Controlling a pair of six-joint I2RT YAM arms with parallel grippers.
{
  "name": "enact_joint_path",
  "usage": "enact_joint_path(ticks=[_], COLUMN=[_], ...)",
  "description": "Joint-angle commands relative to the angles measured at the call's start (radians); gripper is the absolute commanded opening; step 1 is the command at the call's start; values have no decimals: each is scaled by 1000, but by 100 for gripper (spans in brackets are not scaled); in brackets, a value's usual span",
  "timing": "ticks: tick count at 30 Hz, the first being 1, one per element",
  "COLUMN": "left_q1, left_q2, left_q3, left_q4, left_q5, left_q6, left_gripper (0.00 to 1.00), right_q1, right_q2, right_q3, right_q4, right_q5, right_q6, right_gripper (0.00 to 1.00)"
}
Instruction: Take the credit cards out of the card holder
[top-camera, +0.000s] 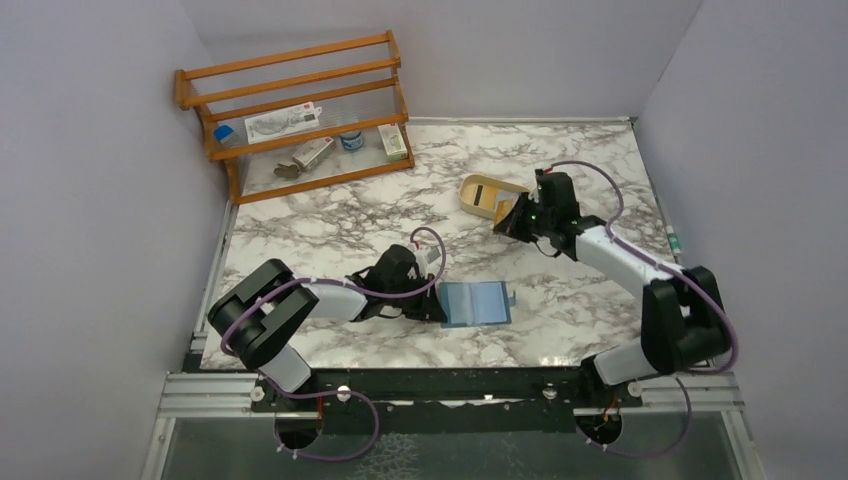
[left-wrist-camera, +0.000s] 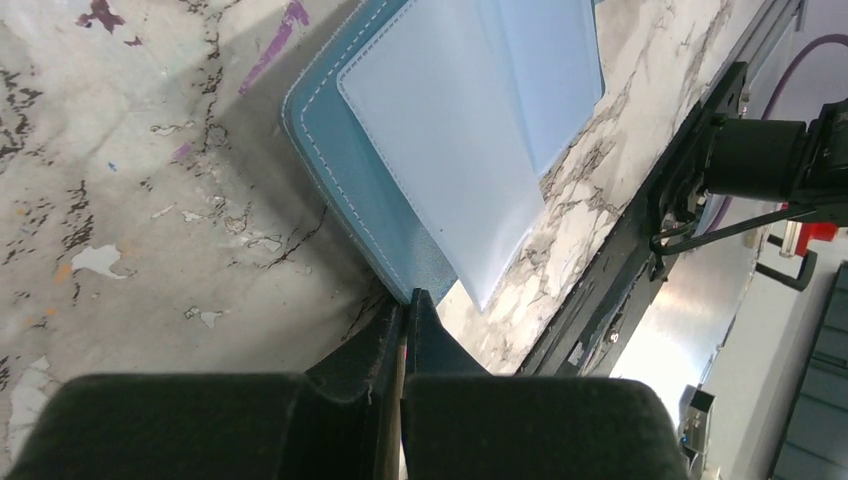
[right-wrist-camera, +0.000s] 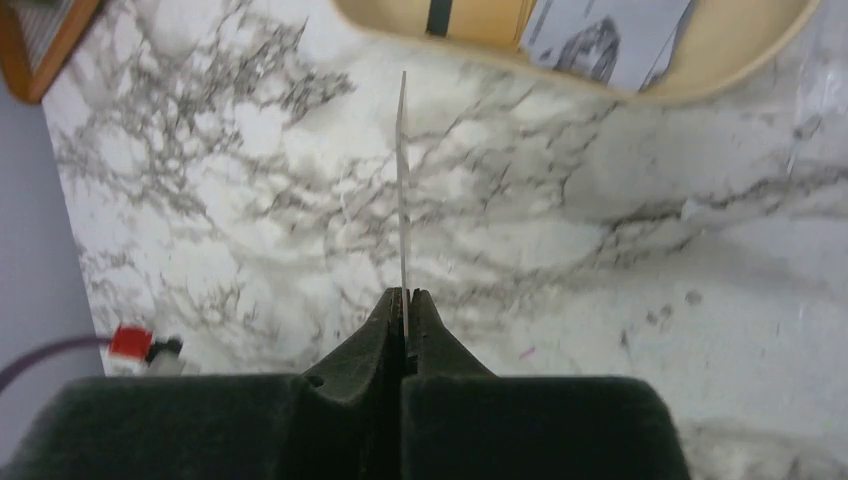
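The card holder (top-camera: 476, 303) lies open on the marble table, teal-blue with pale card pockets; in the left wrist view its teal cover (left-wrist-camera: 352, 170) carries a pale blue-white plastic pocket (left-wrist-camera: 450, 130). My left gripper (top-camera: 434, 300) is shut, its tips (left-wrist-camera: 409, 298) touching the holder's near corner. I cannot tell whether they pinch it. My right gripper (top-camera: 512, 222) hovers beside the tan tray (top-camera: 478, 205), shut on a credit card seen edge-on (right-wrist-camera: 403, 190) between its fingertips (right-wrist-camera: 405, 296). Another printed card (right-wrist-camera: 610, 35) lies in the tray.
A wooden rack (top-camera: 300, 110) with small items stands at the back left against the wall. The tan tray's rim (right-wrist-camera: 700, 85) is just beyond the held card. The table's black front rail (left-wrist-camera: 640, 250) runs close to the card holder. A red-and-white part (right-wrist-camera: 130, 345) sits at the table's side.
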Motion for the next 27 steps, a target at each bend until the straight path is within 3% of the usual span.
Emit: enact_joint_path(ticks=[1,15,27], left_q1=[9,9,10], left_q2=[20,21,28], left_q3=[-51,-7,2], left_q4=[-161,-176,-181], left_q5=[-162,-179,-185], left_q6=[66,86,102], left_gripper=[0,0,0], right_q1=[-64,-120,-120], right_q2=[213,592,636], right_q3=[130,533,506], right_q4=[119,112,117], right_q5=[-144,-282,-242], right_q6=[-18,33,30], right_gripper=[0,1,1])
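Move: The right gripper already holds a gold card above the table. The tan tray it is bound for has its middle about 17 cm ahead, 1 cm left and 10 cm below. In the tray, the striped yellow card lies some 18 cm ahead and 4 cm left, and the silver card about 16 cm ahead and 1 cm right. The open card holder lies roughly 13 cm back and 6 cm left. From the left gripper the tray is about 30 cm ahead and 14 cm right. Carry the pinched gold card with the right gripper quickly forward about 15 cm and slightly left to the left part of the tray: dip some 3 cm, lift again on the way over the near rim, then stop and sink about 3 cm. Roll the wrist slightly, left side up, and keep the fingers shut on the card. Leave the left fingers at the holder's edge. ##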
